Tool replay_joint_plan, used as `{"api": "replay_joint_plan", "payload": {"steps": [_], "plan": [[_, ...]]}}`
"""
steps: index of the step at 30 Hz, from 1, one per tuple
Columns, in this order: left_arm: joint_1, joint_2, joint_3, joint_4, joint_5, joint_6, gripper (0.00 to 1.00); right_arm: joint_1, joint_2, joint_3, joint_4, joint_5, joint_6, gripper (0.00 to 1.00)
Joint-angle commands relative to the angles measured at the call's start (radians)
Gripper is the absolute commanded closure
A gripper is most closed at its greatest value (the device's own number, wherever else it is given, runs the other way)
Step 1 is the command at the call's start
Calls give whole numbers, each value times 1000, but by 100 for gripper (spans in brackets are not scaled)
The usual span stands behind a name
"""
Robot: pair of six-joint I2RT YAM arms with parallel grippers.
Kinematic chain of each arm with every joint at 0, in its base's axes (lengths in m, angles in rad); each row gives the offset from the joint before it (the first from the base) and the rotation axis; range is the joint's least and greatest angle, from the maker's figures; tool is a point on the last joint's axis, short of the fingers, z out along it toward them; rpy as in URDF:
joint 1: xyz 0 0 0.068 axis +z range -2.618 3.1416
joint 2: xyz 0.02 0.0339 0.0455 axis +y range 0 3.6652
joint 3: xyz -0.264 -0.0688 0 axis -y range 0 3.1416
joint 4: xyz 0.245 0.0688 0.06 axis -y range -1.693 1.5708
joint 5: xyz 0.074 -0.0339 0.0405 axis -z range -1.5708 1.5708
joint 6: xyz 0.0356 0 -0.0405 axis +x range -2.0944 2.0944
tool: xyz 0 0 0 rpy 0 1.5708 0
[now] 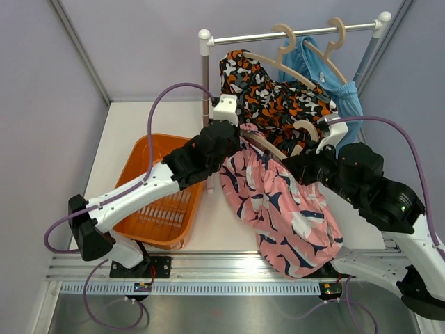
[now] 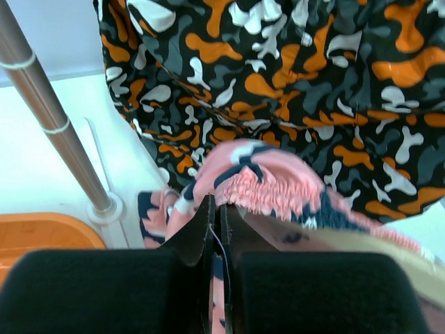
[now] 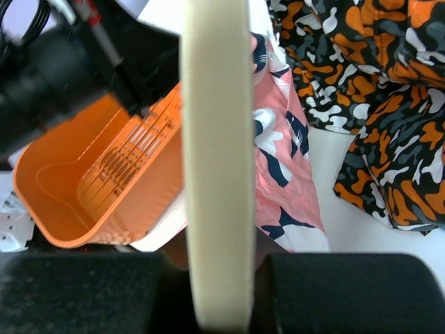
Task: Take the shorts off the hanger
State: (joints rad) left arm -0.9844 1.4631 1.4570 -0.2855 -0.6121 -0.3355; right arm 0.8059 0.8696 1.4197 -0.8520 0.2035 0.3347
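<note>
The pink shorts (image 1: 285, 209) with white and navy blotches hang from a cream hanger (image 1: 268, 145) held low over the table. My left gripper (image 1: 235, 133) is shut on their gathered waistband (image 2: 271, 188) at the hanger's left end; in the left wrist view the jaws (image 2: 217, 212) stand together with pink cloth pinched at the tips. My right gripper (image 1: 297, 157) is shut on the hanger (image 3: 215, 139), whose cream bar runs up between its jaws (image 3: 219, 278). The black and orange shorts (image 1: 278, 97) and the light blue shorts (image 1: 337, 80) hang on the rail behind.
An orange basket (image 1: 160, 202) sits on the table at the left, under my left arm. The rack's left post (image 1: 205, 69) stands just behind the left gripper, its foot (image 2: 104, 209) close to the pink cloth. Grey walls close in on both sides.
</note>
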Motion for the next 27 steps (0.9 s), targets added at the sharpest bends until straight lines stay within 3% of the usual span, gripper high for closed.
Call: {"api": "replay_joint_plan", "payload": {"steps": [1,20,27], "plan": [[61,29,48,57,-55,33,100,16,-26,39,-73,-58,13,100],[181,141,6,74,81,26,100,18,-138,61,-107,-49,6,100],[176,76,-136,137,198,-19,100,18,-142,61,-68,42,7,100]]}}
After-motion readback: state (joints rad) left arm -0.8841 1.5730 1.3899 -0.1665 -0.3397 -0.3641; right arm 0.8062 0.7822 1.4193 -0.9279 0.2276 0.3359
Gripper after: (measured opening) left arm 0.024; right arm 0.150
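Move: The left gripper already pinches the pink shorts' waistband close to the hanger's left end, which lies only about 2 cm to its right and 1 cm ahead. Some 10 cm ahead hang the camouflage shorts, about 8 cm to the right, while the rack's left post stands about 11 cm to the left and 9 cm ahead. From the right gripper, holding the hanger, that left end is roughly 12 cm ahead, 10 cm left and 4 cm lower. Keep the waistband pinched and pull it down off the hanger's left end with the left gripper: ease forward and to the right at about 3 cm each, sinking some 6 cm in all and fastest at the finish, with the wrist turning slightly clockwise and tipping down. Meanwhile keep the right gripper shut on the hanger and draw it back and to the right, about 3 cm. ##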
